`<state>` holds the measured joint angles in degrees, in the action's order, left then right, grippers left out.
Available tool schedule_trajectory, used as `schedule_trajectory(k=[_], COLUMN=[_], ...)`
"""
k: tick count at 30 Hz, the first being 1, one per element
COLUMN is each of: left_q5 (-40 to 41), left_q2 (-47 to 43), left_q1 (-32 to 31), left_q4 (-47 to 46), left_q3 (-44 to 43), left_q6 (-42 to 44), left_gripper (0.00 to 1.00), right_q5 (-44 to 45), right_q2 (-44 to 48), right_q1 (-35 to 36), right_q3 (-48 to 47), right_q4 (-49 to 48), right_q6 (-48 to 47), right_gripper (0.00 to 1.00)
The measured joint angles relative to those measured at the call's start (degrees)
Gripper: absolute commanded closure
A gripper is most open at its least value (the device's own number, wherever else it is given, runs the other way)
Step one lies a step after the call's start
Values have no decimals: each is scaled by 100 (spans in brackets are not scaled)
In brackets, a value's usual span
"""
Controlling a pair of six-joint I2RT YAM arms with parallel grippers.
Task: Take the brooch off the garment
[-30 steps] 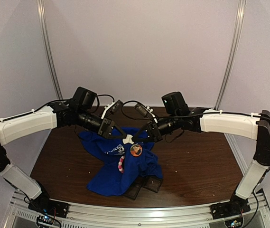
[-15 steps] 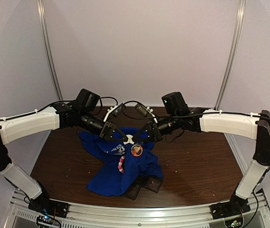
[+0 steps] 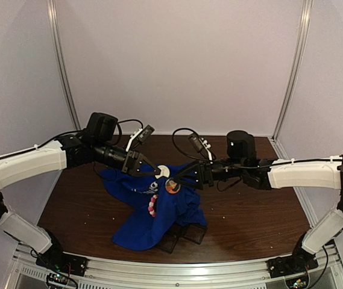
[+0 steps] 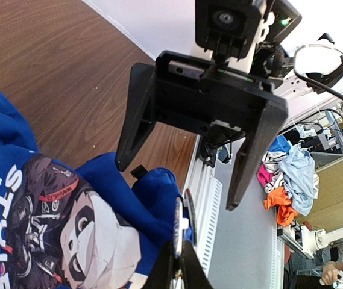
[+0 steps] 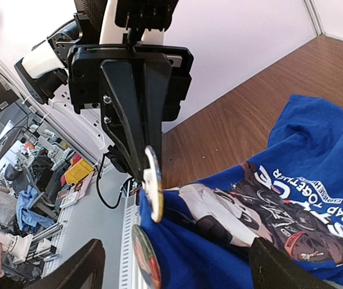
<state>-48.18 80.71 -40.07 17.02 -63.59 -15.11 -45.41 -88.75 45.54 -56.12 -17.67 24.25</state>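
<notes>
The garment (image 3: 159, 211) is a royal-blue T-shirt with a printed chest, bunched on the table and drawn up toward both grippers. The brooch (image 3: 172, 187) is a round orange-faced badge on the raised fold, seen edge-on in the right wrist view as brooch (image 5: 146, 259). Just above it is a white disc (image 3: 162, 173). My left gripper (image 3: 153, 171) is shut on the rim of that white disc (image 4: 178, 232). My right gripper (image 3: 186, 179) faces it from the right, open, with nothing between its fingers (image 5: 81, 265). Blue cloth (image 4: 159, 198) lies between the two discs.
A pink-and-white bead string (image 3: 154, 206) hangs down the shirt front. Flat black pieces (image 3: 186, 232) stick out from under the shirt's near edge. The brown table (image 3: 249, 211) ends at a metal rail (image 3: 171, 271) in front.
My right gripper has opened and pulled back to the right, its arm now lower. My left gripper has shut on the white disc and shifted slightly left and up.
</notes>
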Motion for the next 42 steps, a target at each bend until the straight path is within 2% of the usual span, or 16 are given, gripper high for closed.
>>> schedule_trajectory(k=[5, 10, 22, 33, 42], left_q5=[-50, -72, -72, -72, -63], left_q2=[-254, -291, -306, -319, -319], left_q1=[0, 0, 0, 0, 0], left_q4=[-297, -367, -367, -365, -358], left_q3=[33, 35, 35, 50, 50], left_q6=[-146, -184, -184, -181, -181], left_gripper=[100, 100, 100, 100, 100], right_q5=[205, 297, 332, 310, 258], right_q2=[17, -153, -599, -750, -861], right_q1=[120, 240, 369, 374, 376], right_q3=[339, 334, 205, 173, 61], right_q4=[-968, -1683, -2380, -2671, -2811], right_q6=[577, 938, 1504, 1814, 1989], right_gripper=[13, 15, 42, 51, 66])
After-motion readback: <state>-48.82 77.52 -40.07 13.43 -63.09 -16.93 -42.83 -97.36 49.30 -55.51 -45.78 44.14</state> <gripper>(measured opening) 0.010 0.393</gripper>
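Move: The white-backed brooch is held by its edge in the shut left fingers, its middle about 2 cm to that hand's right and level with it in height. From the open right hand it lies about 6 cm to the left, level fore and aft, some 1 cm up. The orange brooch hangs about 3 cm left of the right hand, 2 cm back and 4 cm below; the flower brooch is roughly 10 cm left, 7 cm back and 9 cm below. Keeping its pinch on the white-backed brooch, the left hand raises it about 3 cm straight up, then holds still. The right hand follows, going left towards this brooch by nearly 4 cm while rising some 2.5 cm. Its wrist rolls and tilts about 15 degrees in all, and its fingers close from wide open to under half open, coming to either side of the brooch; a grip can't be made out. ##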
